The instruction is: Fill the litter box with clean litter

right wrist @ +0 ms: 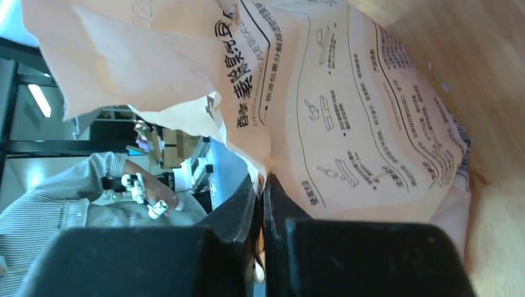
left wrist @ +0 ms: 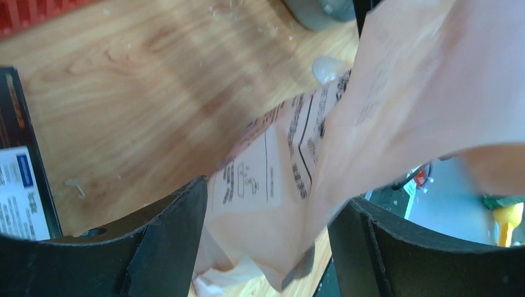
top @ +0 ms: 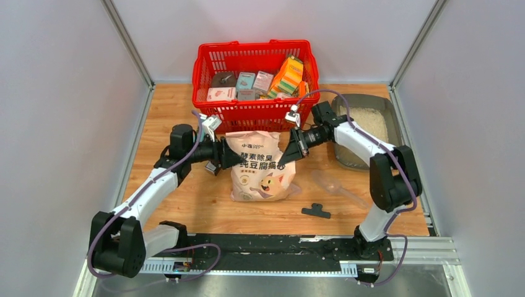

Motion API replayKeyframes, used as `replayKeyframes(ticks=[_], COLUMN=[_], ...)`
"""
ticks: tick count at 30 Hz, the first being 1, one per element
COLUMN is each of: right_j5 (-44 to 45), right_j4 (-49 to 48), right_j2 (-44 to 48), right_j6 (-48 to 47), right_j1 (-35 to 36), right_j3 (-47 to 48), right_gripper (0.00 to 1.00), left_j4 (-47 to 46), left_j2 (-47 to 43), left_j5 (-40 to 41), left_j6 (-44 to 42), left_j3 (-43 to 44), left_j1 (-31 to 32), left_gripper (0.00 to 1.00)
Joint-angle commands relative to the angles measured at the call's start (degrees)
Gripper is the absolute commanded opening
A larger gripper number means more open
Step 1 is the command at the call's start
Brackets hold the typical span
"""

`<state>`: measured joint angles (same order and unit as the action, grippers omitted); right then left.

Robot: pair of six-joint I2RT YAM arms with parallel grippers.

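The grey litter box lies at the back right of the table, with pale clean litter covering its floor. A pinkish-cream litter bag with a cartoon cat stands in the middle of the table. My left gripper is at the bag's upper left edge. In the left wrist view the left gripper is open, with the bag loose between the wide jaws. My right gripper is shut on the bag's upper right edge. The right wrist view shows the right gripper pinching a fold of the bag.
A red mesh basket holding several boxes stands just behind the bag. A clear plastic scoop lies right of the bag and a small black clip lies near the front. Grey walls close in both sides.
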<state>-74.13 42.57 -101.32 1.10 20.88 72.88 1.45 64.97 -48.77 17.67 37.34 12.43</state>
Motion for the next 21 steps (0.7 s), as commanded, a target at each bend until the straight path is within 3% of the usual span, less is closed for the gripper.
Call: replayKeyframes(ticks=[1, 4, 8, 9, 12, 21], right_j5=[2.93, 6.71, 8.99, 9.44, 10.41, 13.22], right_j4=[-22.78, -35.22, -44.65, -46.07, -48.54, -57.76], right_j2=[9.02, 11.67, 12.02, 12.63, 13.25, 12.46], right_j6=[14.83, 20.85, 24.90, 24.91, 24.74, 28.16], right_j1=[-0.14, 0.12, 0.73, 1.00, 2.05, 2.76], right_j3=[-6.50, -12.23, -16.89, -18.29, -19.18, -22.52], right_gripper=[0.08, 0.20, 0.28, 0.35, 0.45, 0.51], left_j4=[-11.99, -14.81, -18.14, -18.50, -18.59, -16.92], left_j2=[-0.02, 0.68, 4.28, 4.81, 5.60, 8.07], left_j5=[0.61, 0.61, -0.53, -1.40, -1.85, -4.31], left_j6=[5.25, 6.58, 9.48, 10.01, 11.42, 11.77], left_j3=[-0.16, -0.43, -0.17, 0.18, 0.54, 1.77], left_j1=[0.23, 0.67, 1.02, 1.02, 1.02, 0.93], left_gripper=[0.76, 0.75, 0.67, 0.65, 0.58, 0.29])
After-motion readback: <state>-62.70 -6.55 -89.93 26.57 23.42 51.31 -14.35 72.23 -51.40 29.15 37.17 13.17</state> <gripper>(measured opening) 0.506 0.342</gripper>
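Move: The litter bag stands upright between the hands: its middle is about 6 cm to the right of the left hand and 7 cm below it, and some 6 cm to the left of the right hand, 7 cm below. The black box lies about 7 cm left of the left hand and 5 cm ahead. From the right hand, the clear scoop is 18 cm right and 5 cm back, the black clip 12 cm right and 12 cm back. The bag's right edge is let go by the right hand, whose shut fingers part to about half open around the loose film as it works 2 cm left and forward, sinking slightly and turning some 10 degrees clockwise. At the bag's left edge the open left hand reaches about 2 cm forward and to the right, lifts briefly, then settles part-way back while its fingers close to about a third open around the film. ##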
